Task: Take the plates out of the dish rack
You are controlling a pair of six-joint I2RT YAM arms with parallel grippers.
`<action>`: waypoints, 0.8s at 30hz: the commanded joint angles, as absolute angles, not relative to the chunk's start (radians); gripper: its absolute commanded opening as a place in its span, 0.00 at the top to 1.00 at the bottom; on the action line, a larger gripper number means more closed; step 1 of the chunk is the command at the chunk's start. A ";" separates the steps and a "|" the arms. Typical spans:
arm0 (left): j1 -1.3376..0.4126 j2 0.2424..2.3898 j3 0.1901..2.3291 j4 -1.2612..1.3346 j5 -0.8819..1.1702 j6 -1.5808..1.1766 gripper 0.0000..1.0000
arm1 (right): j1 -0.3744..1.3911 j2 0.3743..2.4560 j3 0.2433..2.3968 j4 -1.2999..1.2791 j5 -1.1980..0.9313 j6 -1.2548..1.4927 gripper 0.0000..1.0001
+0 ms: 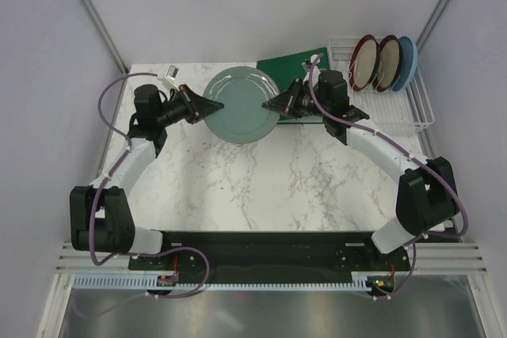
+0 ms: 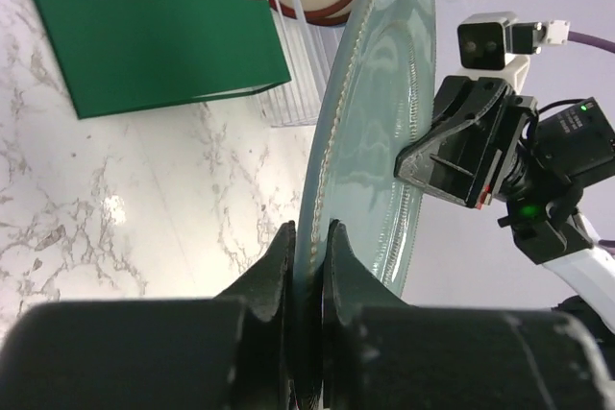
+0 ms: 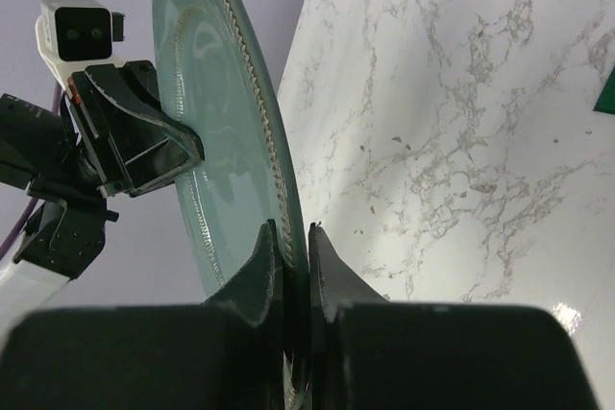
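The grey-green plate (image 1: 242, 104) hangs level above the table between both arms. My left gripper (image 1: 209, 106) is shut on its left rim, and in the left wrist view the rim (image 2: 360, 132) sits between the left gripper (image 2: 307, 237). My right gripper (image 1: 273, 104) is shut on its right rim; the plate (image 3: 216, 132) runs up from the right gripper (image 3: 293, 237). Two beige plates with red-brown rims (image 1: 364, 62) (image 1: 388, 62) and a light blue plate (image 1: 408, 62) stand upright in the white wire dish rack (image 1: 420, 112) at the back right.
A flat green ring binder (image 1: 289, 65) lies at the back, partly under the held plate, left of the rack; it also shows in the left wrist view (image 2: 144, 26). The white marble table (image 1: 269, 187) stretches toward the arm bases. Grey walls stand behind.
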State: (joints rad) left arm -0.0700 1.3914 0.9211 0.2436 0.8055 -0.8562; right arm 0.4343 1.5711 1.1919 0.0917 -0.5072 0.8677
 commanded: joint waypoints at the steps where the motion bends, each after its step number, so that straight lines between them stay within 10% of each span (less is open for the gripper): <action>1: -0.084 1.378 0.927 0.216 0.698 -0.657 0.96 | 0.442 1.519 1.255 0.181 -0.429 0.844 1.00; 7: -0.087 1.407 0.917 0.297 0.770 -0.683 0.98 | 0.443 1.574 1.246 0.262 -0.534 0.917 0.99; 9: -0.087 1.405 0.905 0.304 0.749 -0.689 0.98 | 0.442 1.585 1.253 0.247 -0.557 0.904 0.80; 10: -0.086 1.405 0.907 0.293 0.741 -0.686 0.98 | 0.442 1.588 1.258 0.227 -0.552 0.887 0.52; 15: -0.077 1.408 0.951 0.140 0.612 -0.605 0.98 | 0.410 1.556 1.304 0.002 -0.378 0.737 0.29; 16: -0.074 1.410 0.960 0.123 0.577 -0.591 0.98 | 0.399 1.537 1.310 -0.039 -0.353 0.718 0.09; 24: -0.002 1.451 1.015 0.031 0.459 -0.525 0.98 | 0.235 1.456 1.342 -0.228 -0.229 0.591 0.02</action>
State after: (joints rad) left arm -0.0441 1.4471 0.9287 0.0174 0.5365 -0.5987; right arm 0.2890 1.5307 1.2758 -0.1402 -0.3187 0.6937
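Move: The teal plate is already gripped by both hands, its middle about 8 cm right of the left hand and 8 cm left of the right; bare marble lies some 25 cm straight below the left hand. From the right hand, the nearest brown-rimmed plate stands about 32 cm ahead, 29 cm right and 13 cm lower. The green folder lies roughly 30 cm ahead and 8 cm right of that hand, near table level. The left hand keeps its pinch on the plate's left rim and stays nearly put while the right fingers open wide and let go of the right rim; it then carries the plate down about 8 cm towards the marble, also left and a little forward, rolling its left side up and turning counter-clockwise. Once free, the right hand dips slightly, then pulls away rightward about 9 cm and forward some 5 cm, turning clockwise towards the rack, fingers still spread. ##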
